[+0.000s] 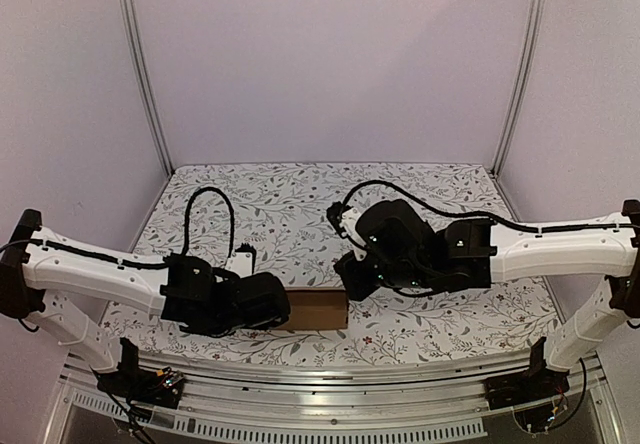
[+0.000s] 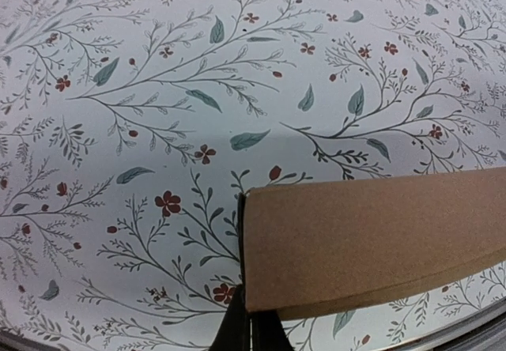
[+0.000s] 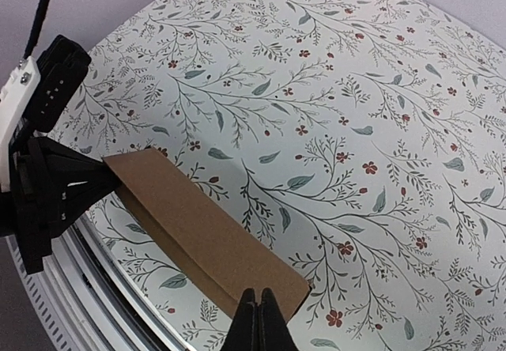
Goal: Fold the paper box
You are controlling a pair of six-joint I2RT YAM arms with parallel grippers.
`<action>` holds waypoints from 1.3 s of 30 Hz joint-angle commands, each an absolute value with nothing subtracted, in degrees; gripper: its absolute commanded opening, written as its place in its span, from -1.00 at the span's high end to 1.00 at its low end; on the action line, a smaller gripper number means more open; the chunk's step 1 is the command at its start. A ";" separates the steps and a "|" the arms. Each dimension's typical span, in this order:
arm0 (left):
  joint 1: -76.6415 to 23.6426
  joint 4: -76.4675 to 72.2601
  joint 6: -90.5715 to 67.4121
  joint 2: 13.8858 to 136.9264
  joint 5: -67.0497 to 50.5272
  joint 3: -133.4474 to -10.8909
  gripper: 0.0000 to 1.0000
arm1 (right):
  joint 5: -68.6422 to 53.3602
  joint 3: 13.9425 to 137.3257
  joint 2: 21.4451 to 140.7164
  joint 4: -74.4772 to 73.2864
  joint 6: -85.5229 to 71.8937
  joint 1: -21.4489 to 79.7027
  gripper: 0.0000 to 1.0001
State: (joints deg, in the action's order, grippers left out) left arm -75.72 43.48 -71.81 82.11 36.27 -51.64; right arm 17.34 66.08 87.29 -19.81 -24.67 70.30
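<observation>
The paper box (image 1: pixel 318 309) is a plain brown closed carton lying flat on the floral table, near the front edge between the two arms. My left gripper (image 1: pixel 286 311) is shut, its tips (image 2: pixel 251 331) at the carton's left end (image 2: pixel 371 236), by its near corner. My right gripper (image 1: pixel 352 278) is shut, its tips (image 3: pixel 258 307) together over the carton's right end (image 3: pixel 198 228). I cannot tell if either gripper touches the cardboard. The left arm's black gripper body (image 3: pixel 47 197) sits against the carton's far end in the right wrist view.
The floral table cover (image 1: pixel 300 204) stretches behind the carton. The metal front rail (image 1: pixel 320 374) runs just in front of it. Frame posts (image 1: pixel 145 74) stand at the back corners, with plain walls all round.
</observation>
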 commanded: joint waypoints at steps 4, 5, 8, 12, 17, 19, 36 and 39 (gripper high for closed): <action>-76.64 39.01 -64.99 83.89 31.42 -50.66 1.00 | 11.11 62.00 87.74 -11.12 -22.72 68.30 1.00; -76.61 38.74 -64.62 83.97 31.59 -50.64 1.00 | 10.75 60.40 87.51 -9.11 -23.15 68.16 1.00; -76.26 38.51 -63.92 84.33 31.48 -50.63 1.00 | 9.47 54.22 86.91 -4.93 -25.44 68.13 1.00; -75.86 38.09 -63.98 85.13 30.99 -50.54 1.00 | 7.48 44.90 86.19 4.07 -30.79 68.19 1.00; -75.61 37.59 -64.07 86.66 30.13 -51.03 1.00 | 8.02 39.30 85.70 9.42 -35.47 69.36 1.00; -75.59 37.45 -63.92 87.19 29.85 -51.36 1.00 | 8.55 39.41 85.11 9.40 -35.02 69.56 1.00; -75.54 40.86 -62.49 77.05 29.85 -47.51 -0.03 | 10.78 56.46 85.37 0.39 -22.38 69.44 1.00; -75.50 40.69 -60.62 74.32 29.31 -46.59 -0.20 | 9.52 60.03 87.83 0.20 -20.84 69.37 1.00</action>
State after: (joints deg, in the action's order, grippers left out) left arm -75.48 38.94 -62.70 77.71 31.38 -48.31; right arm 10.35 55.68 84.77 2.44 -24.38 69.32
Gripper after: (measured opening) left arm 0.555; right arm 0.005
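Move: From the right hand, whose shut fingers hover over the paper box's right end, the box's middle lies roughly 7 cm to the left, about level fore and aft, and some 9 cm below. The left hand already has its shut fingertips at the box's left end, with the box's middle about 7 cm to its right, 1 cm ahead and 1 cm lower. The table's front edge runs some 10 cm back from the box's middle. The right hand, fingers kept shut, dips about 7 cm towards the box's right end while easing slightly back and right and rolling some 10 degrees with its left side rising, pauses low, then lifts some 8 cm and drifts left above the box. Meanwhile the left hand pushes its shut fingertips about 2.5 cm to the right against the box's left end, turning slightly clockwise, then opens to about half and backs off about 2 cm to the left and slightly towards its base. ##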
